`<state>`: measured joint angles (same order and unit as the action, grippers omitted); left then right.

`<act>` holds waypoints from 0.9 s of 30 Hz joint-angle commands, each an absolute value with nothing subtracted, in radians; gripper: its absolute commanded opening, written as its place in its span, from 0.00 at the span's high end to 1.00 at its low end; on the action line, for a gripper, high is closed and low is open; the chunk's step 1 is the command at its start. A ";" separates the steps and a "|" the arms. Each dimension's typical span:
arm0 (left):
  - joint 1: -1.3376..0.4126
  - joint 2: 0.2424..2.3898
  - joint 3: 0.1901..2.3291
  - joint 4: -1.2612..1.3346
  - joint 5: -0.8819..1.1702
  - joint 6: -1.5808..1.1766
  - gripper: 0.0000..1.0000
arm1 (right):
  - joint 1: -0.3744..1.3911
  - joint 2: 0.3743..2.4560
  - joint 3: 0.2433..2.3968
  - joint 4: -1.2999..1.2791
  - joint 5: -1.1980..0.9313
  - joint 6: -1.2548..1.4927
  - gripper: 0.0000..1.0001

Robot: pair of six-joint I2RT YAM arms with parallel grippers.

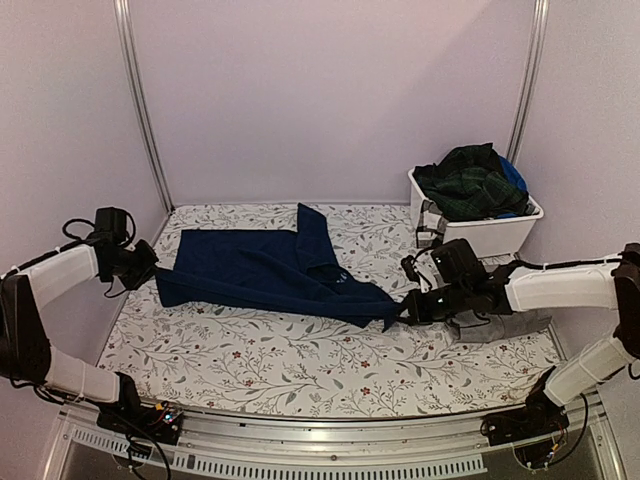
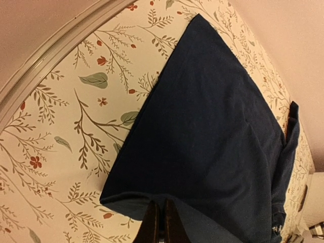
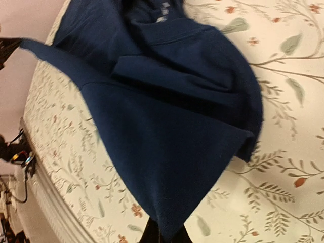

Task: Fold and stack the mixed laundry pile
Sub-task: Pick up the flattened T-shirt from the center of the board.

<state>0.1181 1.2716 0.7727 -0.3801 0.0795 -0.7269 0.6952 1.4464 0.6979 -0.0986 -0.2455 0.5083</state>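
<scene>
A navy blue garment (image 1: 260, 270) lies stretched across the floral table cloth (image 1: 300, 360), with one flap folded up toward the back. My left gripper (image 1: 152, 272) holds its left end; in the left wrist view the fingers (image 2: 161, 212) are shut on the hem of the navy cloth (image 2: 212, 136). My right gripper (image 1: 408, 308) pinches the garment's right corner, and the right wrist view shows the navy cloth (image 3: 167, 126) drawn into the shut gripper (image 3: 164, 232). A dark green plaid garment (image 1: 470, 185) is heaped in the bin. A grey garment (image 1: 505, 328) lies under my right arm.
A white plastic bin (image 1: 500, 232) stands at the back right, with a bright blue cloth (image 1: 513, 175) beside the plaid one. Pale walls and metal posts enclose the table at the back and sides. A metal rail (image 1: 320, 440) runs along the near edge.
</scene>
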 commanded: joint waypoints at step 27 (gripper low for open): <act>0.138 1.227 0.732 -0.330 0.180 -0.656 1.00 | 0.568 1.546 0.741 -0.312 -0.506 0.346 0.50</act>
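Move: My right hand pinches the navy T-shirt's near right end; the spot where this end will be laid is about 9 cm back, 4 cm left and 6 cm below. From this hand the T-shirt's middle is some 26 cm left and 10 cm ahead, the folded grey shirt about 18 cm right and 3 cm ahead, both 6 cm below. From my left hand, that laying spot is roughly 18 cm back, 46 cm right, 10 cm below. I swing my right hand back towards my base by about 9 cm with the T-shirt's end pinched, drifting left and rising slightly at first while the wrist turns some 25 degrees counter-clockwise. Then I sink about 7 cm and come forward again, easing right and unturning partly, as the fingers open roughly halfway and let go of the cloth. My left hand holds its corner nearly in place. ##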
